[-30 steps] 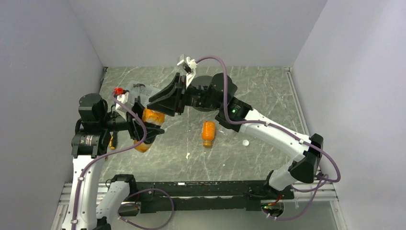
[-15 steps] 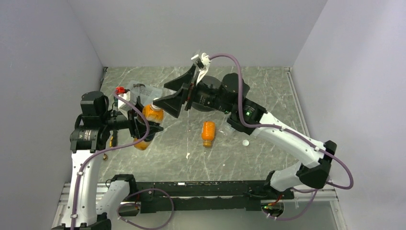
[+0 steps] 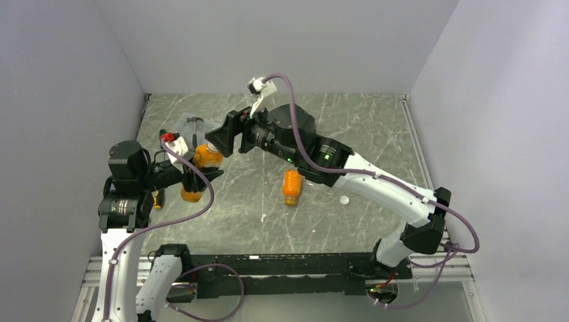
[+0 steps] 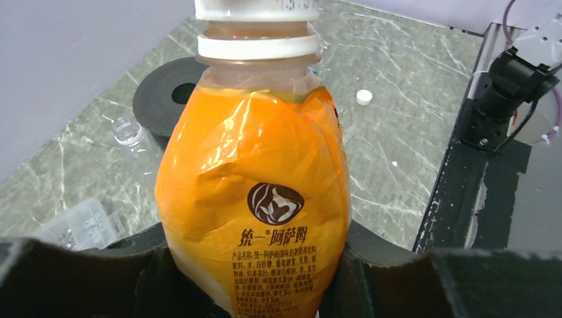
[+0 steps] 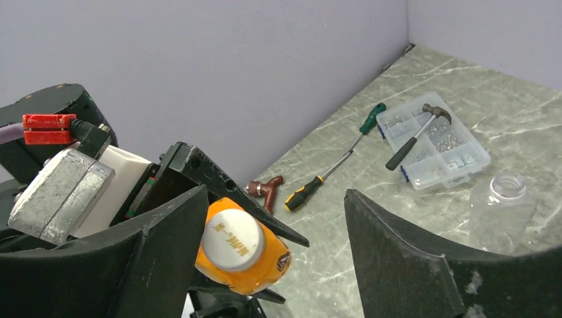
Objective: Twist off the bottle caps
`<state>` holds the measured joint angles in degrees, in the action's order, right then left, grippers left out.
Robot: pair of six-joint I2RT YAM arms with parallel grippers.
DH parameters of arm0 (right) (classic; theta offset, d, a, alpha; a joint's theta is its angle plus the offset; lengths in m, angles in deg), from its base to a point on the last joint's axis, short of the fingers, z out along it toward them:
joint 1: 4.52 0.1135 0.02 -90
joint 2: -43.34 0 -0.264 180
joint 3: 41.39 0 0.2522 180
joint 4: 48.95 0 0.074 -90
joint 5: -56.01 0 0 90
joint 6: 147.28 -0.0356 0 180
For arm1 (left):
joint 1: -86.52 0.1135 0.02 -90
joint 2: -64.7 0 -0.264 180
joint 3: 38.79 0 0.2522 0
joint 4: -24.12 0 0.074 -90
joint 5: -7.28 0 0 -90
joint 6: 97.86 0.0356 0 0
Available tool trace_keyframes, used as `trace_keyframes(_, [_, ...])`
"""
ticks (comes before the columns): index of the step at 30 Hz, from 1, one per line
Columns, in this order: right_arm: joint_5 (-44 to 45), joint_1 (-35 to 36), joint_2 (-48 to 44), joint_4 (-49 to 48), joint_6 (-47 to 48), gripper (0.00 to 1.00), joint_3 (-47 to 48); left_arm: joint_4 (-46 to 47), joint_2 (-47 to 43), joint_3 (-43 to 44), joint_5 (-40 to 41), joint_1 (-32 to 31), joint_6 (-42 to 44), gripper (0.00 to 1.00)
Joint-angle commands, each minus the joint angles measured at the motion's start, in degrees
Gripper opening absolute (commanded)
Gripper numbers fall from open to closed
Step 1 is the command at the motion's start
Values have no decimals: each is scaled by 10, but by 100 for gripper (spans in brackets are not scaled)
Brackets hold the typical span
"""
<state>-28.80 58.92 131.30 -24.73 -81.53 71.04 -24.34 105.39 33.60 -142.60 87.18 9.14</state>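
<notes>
My left gripper (image 4: 255, 262) is shut on a stubby orange bottle (image 4: 255, 172), held off the table (image 3: 376, 127) with its white cap (image 4: 257, 8) still on the neck. In the right wrist view that cap (image 5: 233, 240) faces the camera. My right gripper (image 5: 275, 199) is open around it. The cap sits close to the left finger, and a wide gap separates it from the right finger (image 5: 397, 258). From above, the right gripper (image 3: 220, 139) meets the bottle (image 3: 204, 157) at its cap end. A second orange bottle (image 3: 292, 186) lies on its side mid-table.
A loose white cap (image 3: 344, 199) lies right of centre. A clear uncapped bottle (image 5: 502, 202), a screw box (image 5: 457, 156) with a hammer (image 5: 417, 136) on it, a screwdriver (image 5: 331, 169) and a brown fitting (image 5: 265, 189) lie by the left wall. A black disc (image 4: 166, 96) is at the back.
My right gripper let go of the cap, opened wide, swung back and turned, then came back around the cap with its jaws a little narrower. The left gripper shifted slightly with the bottle.
</notes>
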Motion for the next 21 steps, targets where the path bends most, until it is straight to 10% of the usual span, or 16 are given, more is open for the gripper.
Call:
trace_keyframes(1, [10,14,10,-1,-8,76,35,29,-1,1,28,1,8,18])
trace_keyframes(21, [50,30,16,-67,-11,25,6,25,-4,-6,21,1,1,17])
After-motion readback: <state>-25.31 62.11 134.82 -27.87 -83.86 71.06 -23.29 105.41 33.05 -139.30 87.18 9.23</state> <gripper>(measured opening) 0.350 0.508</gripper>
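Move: Just 2 cm to the left of the open right fingers, about 2 cm back and 1 cm below, is the white cap of the orange-labelled bottle. It lies roughly 2 cm ahead, 3 cm right and 11 cm above the left hand, which holds the bottle. From the right hand, the open clear bottle stands about 24 cm ahead, 2 cm right and 34 cm below; the parts box, 33 cm ahead, 15 cm left and 42 cm below. Easing about 3 cm to its left and 1.5 cm down, the right hand brings its wide-open fingers around the white cap, then closes them to less than half their gap until they pinch its two sides. The wrist hardly turns. The left hand keeps its hold on the bottle's body and brings it about 1 cm forward before standing still. ##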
